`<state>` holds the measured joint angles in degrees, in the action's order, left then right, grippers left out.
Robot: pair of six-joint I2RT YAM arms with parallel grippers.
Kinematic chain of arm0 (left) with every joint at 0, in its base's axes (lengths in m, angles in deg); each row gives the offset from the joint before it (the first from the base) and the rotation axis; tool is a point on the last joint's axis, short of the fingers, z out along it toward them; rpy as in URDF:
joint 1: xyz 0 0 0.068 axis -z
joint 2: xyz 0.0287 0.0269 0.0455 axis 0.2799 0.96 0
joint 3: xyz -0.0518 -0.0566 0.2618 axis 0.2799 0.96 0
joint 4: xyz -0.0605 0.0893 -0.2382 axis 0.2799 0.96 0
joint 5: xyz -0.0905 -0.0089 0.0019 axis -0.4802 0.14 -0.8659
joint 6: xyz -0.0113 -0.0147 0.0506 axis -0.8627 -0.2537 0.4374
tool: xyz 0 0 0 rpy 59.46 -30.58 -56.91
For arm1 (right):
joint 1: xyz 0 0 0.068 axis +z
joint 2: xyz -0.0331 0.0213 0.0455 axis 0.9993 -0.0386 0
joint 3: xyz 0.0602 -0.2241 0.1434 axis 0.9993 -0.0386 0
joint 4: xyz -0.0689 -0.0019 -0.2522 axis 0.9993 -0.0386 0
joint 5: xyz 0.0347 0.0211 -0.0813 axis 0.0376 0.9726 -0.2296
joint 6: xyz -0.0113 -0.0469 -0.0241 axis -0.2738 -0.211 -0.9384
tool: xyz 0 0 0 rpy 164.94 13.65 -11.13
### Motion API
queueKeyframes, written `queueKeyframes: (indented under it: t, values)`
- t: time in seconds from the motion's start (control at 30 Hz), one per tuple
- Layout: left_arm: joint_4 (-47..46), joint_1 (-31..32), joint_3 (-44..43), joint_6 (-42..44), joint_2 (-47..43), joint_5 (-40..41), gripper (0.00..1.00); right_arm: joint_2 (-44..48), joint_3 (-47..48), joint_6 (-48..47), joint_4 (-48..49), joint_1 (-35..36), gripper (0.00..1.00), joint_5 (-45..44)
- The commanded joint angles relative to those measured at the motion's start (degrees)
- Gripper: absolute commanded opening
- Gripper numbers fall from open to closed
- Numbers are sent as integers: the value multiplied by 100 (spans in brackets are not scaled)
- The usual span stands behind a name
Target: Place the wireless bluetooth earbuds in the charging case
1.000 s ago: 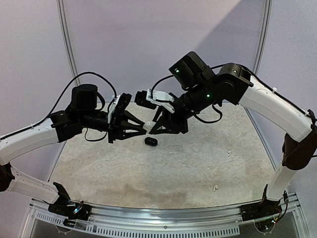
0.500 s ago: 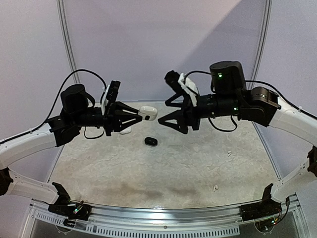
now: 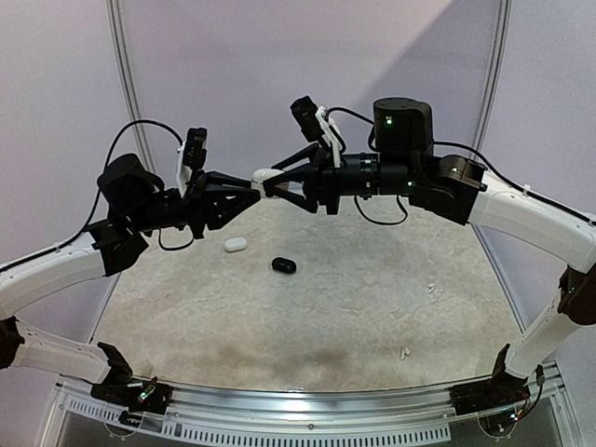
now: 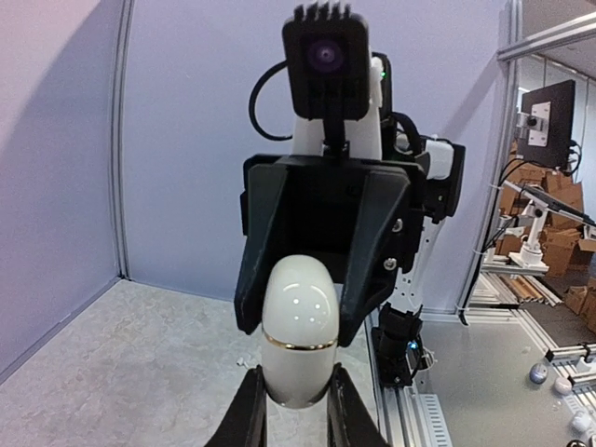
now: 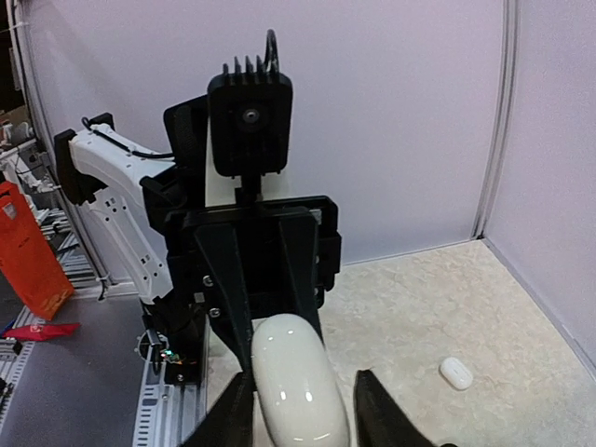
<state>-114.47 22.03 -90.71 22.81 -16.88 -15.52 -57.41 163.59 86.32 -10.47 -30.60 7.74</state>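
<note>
A shut white charging case (image 3: 264, 173) with a gold seam hangs high above the table between both arms. My left gripper (image 3: 258, 179) is shut on its lower half (image 4: 298, 372). My right gripper (image 3: 272, 182) faces it, its jaws open around the lid end (image 5: 296, 382). In the right wrist view one finger touches the case, while a gap shows beside the other finger (image 5: 372, 410). Two tiny white earbuds (image 3: 431, 288) (image 3: 405, 353) lie on the table at the right.
A second white case (image 3: 235, 245) and a black case (image 3: 284, 265) lie on the speckled table (image 3: 307, 317) below the grippers. Purple walls stand at the back and sides. A metal rail (image 3: 298, 410) carries the arm bases at the near edge.
The left arm raised the white case higher above the table. The right gripper swung round, opened wide, came onto the case's free end, and its jaws have narrowed.
</note>
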Motion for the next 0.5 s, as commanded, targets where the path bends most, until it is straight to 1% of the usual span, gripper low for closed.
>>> queueKeyframes:
  t: [0.0, 0.1, 0.17, 0.2, 0.27, 0.3, 0.33, 0.4, 0.47]
  values:
    - [-208, -40, 30, -165, -129, 14, 0, -73, 96, 215, 159, -54, 27, 656]
    - [-198, -49, 16, -181, -114, 32, 0, -14, -21, 237, 217, -74, 15, 697]
    - [-200, -49, 16, -173, -86, 24, 0, 12, -30, 265, 233, -87, 2, 736]
    - [-183, -49, 9, -151, -66, 12, 0, 26, -23, 268, 243, -85, 0, 751]
    - [-76, -41, -5, -3, -44, -17, 0, 40, -8, 213, 191, -91, 0, 743]
    - [5, -40, -10, 103, -43, -36, 3, 41, 1, 139, 136, -89, 0, 718]
    - [79, -40, -7, 214, -43, -99, 13, 29, 28, 77, 61, -89, 0, 698]
    - [275, -40, -23, 428, -22, -175, 43, -14, 141, -98, -136, -85, 0, 646]
    - [493, -40, -56, 631, 10, -262, 53, -107, 372, -405, -430, -42, 0, 588]
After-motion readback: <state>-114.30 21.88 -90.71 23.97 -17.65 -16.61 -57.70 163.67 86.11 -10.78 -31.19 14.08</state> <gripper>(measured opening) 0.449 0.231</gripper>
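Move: The white charging case hangs in the air between the hands: some 2 cm to the right of the left hand, which holds it by its end, and about 1 cm left and 1 cm back of the right hand, level with both. Far below the right hand, some 38 cm down on the table, the black case lies about 17 cm ahead and 1 cm left, the other white case about 28 cm ahead and 16 cm left. Shift the right gripper about 1 cm back, turning it some 5 degrees counter-clockwise, and close its open fingers around the near end of the white charging case until they pinch it. Keep the left hand nearly in place with its grip on the other end, and only once the right has hold, open the left fingers to release the case. ##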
